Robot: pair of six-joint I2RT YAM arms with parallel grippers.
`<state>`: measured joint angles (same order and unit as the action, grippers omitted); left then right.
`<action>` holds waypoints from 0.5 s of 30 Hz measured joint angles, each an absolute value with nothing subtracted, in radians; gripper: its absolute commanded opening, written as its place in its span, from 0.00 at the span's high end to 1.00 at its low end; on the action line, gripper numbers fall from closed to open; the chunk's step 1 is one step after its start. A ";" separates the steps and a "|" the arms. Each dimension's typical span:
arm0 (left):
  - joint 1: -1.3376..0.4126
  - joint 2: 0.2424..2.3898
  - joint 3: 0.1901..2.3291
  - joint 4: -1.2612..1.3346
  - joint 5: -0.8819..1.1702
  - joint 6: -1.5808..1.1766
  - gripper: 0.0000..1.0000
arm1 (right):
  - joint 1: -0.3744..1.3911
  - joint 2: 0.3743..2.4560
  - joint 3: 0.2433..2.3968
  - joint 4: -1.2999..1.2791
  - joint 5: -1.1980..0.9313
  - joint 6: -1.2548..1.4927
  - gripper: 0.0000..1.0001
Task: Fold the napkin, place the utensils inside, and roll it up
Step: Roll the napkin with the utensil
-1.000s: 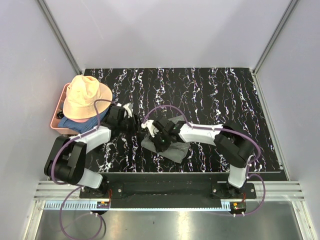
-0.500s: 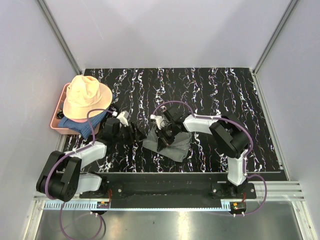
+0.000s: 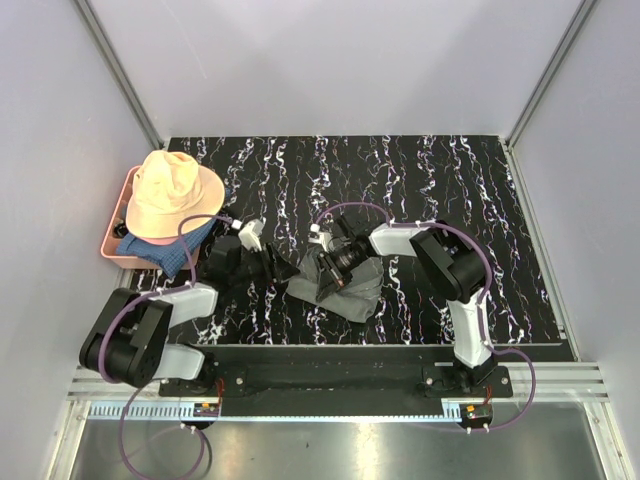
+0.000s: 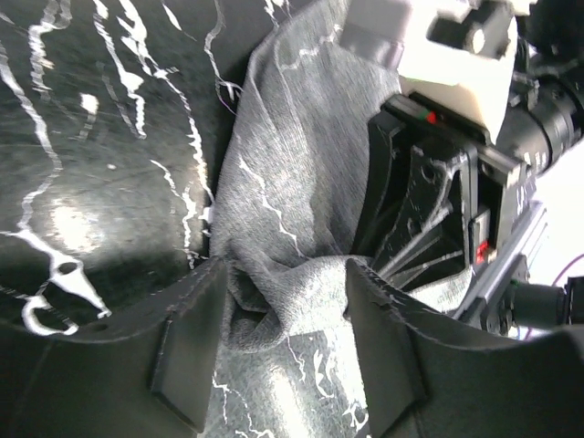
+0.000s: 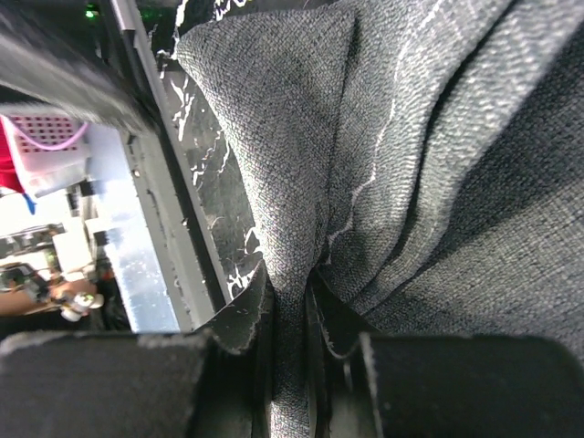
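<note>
The grey napkin lies crumpled on the black marbled table between the two arms. My right gripper is shut on a raised fold of the napkin, and the cloth runs down between its fingers. My left gripper is at the napkin's left edge. In the left wrist view its jaws stand apart with a bunched corner of napkin between the fingers. The right wrist's body looms just behind the cloth. The utensils are out of view.
A peach hat sits on a blue cloth in a pink tray at the table's left edge. Grey walls close in the back and both sides.
My left gripper has come forward and right to the napkin's left edge and its jaws have narrowed a little. My right gripper has turned in place, still pinching the cloth.
</note>
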<state>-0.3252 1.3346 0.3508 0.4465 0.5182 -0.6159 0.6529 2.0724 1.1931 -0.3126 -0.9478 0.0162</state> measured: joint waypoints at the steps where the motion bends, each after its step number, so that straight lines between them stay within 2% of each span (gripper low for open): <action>1: -0.329 1.347 0.351 0.458 0.526 -0.619 0.46 | 0.651 2.078 1.195 -0.313 -0.957 0.017 0.89; 4: -0.337 1.373 0.351 0.482 0.545 -0.627 0.49 | 0.641 2.096 1.202 -0.313 -0.988 0.021 0.89; 7: -0.342 1.388 0.351 0.504 0.554 -0.632 0.58 | 0.636 2.103 1.204 -0.313 -1.000 0.024 0.88; 10: -0.344 1.419 0.351 0.527 0.561 -0.636 0.70 | 0.633 2.109 1.206 -0.313 -1.012 0.025 0.87; 11: -0.344 1.435 0.351 0.530 0.563 -0.640 0.78 | 0.633 2.110 1.206 -0.313 -1.013 0.025 0.86; 15: -0.344 1.477 0.354 0.527 0.566 -0.648 0.94 | 0.632 2.110 1.207 -0.313 -1.011 0.036 0.74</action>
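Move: The napkin roll's left end sticks up just under the open left fingers, about 1 cm back, 1 cm right and 2 cm below them. The right gripper, shut on the roll, sits some 8 cm to the left hand's right, 4 cm back and 3 cm lower. The napkin's flat part is centred about 12 cm right of the left hand and 3 cm back. From the right hand, that end lies roughly 7 cm left and 3 cm forward. The napkin roll's left end gets pinched by the left hand, which sinks about 2.5 cm onto the end while easing a centimetre right and slightly back. Its fingers start wide apart and close most of the way, mainly late in the descent. The right hand stays put, still gripping the roll, its wrist tipping only some 5 degrees. ##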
